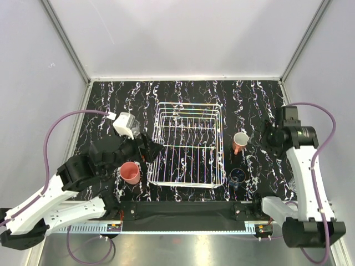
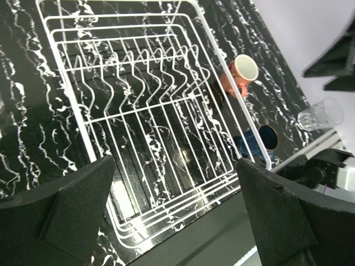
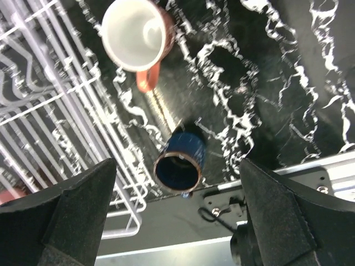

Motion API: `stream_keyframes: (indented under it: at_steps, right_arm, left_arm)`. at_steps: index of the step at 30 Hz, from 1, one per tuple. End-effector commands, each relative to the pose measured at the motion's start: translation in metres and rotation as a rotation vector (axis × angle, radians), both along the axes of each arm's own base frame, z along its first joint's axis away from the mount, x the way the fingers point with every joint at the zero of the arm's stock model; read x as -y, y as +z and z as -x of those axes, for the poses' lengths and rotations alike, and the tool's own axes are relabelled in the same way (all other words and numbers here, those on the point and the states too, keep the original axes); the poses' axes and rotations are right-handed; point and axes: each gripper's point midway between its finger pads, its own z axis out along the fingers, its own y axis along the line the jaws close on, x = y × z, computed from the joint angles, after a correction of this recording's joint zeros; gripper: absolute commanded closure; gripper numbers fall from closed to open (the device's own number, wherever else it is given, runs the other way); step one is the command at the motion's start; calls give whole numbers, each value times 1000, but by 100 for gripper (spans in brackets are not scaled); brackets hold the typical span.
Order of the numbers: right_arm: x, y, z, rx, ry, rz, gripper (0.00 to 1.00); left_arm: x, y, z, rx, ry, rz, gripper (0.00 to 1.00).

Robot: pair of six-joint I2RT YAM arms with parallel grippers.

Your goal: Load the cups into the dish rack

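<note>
The white wire dish rack (image 1: 222, 145) stands mid-table with nothing in it. A pink tumbler (image 1: 131, 172) stands upright off its left front corner. To its right are an orange handled mug (image 1: 241, 142) and a dark blue cup (image 1: 238, 176). My left gripper (image 1: 151, 149) hovers open at the rack's left edge; its wrist view shows the rack (image 2: 206, 34), mug (image 2: 241, 75), blue cup (image 2: 258, 141) and a clear glass (image 2: 321, 115). My right gripper (image 1: 262, 129) is open beside the mug, above the blue cup (image 3: 180, 160) and mug (image 3: 138, 36).
The clear glass (image 1: 292, 185) stands near the right arm's base. A black mat strip (image 1: 183, 209) runs along the table's front edge between the arm bases. Grey walls enclose the table on three sides.
</note>
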Motion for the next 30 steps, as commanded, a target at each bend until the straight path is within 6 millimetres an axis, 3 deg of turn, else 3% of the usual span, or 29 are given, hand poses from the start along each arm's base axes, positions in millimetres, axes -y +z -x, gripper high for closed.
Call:
stream_keyframes:
  at_steps: [1,7,12,15,19,27,30]
  right_arm:
    - [17,8,-25,49,-22,92,0]
    - [5,-11,-56,45,-16,21,0]
    - [12,-35,-79,-35,-45,49,2]
    - [17,-49,-91,-65,-63,73,8]
    - [20,-66,-101,-99,-71,89,12]
    - [5,-96,-114,-135,-38,14,29]
    - [3,-108,-114,-146,-37,-1,30]
  left_arm:
    - [9,19,4,49,-46,97,1]
    - [3,20,4,78,-39,87,1]
    - [-3,15,2,83,-21,60,1]
    - [-4,17,3,85,-23,54,1]
    - [-5,18,3,90,-27,48,1]
    - [3,20,3,85,-55,48,1]
    - [8,19,4,76,-69,53,1]
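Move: The orange cup stands about 10 cm ahead of the right gripper, some 4 cm to its left and roughly 18 cm below. The blue cup is about 7 cm back, 4 cm left and as far down; the dish rack's middle lies about 10 cm ahead and 30 cm left, also low. From the left gripper, the orange cup is around 13 cm ahead, 38 cm to the right and 27 cm down. Bring the right gripper forward and down to the orange cup, about 10 cm each way, going mostly forward first and then dropping more steeply. Tip the fingers some 10 degrees nearer to vertical and, over the second half, narrow them by about a third, so the left finger hangs over the cup's mouth and the right one outside its right wall, not gripping yet. ##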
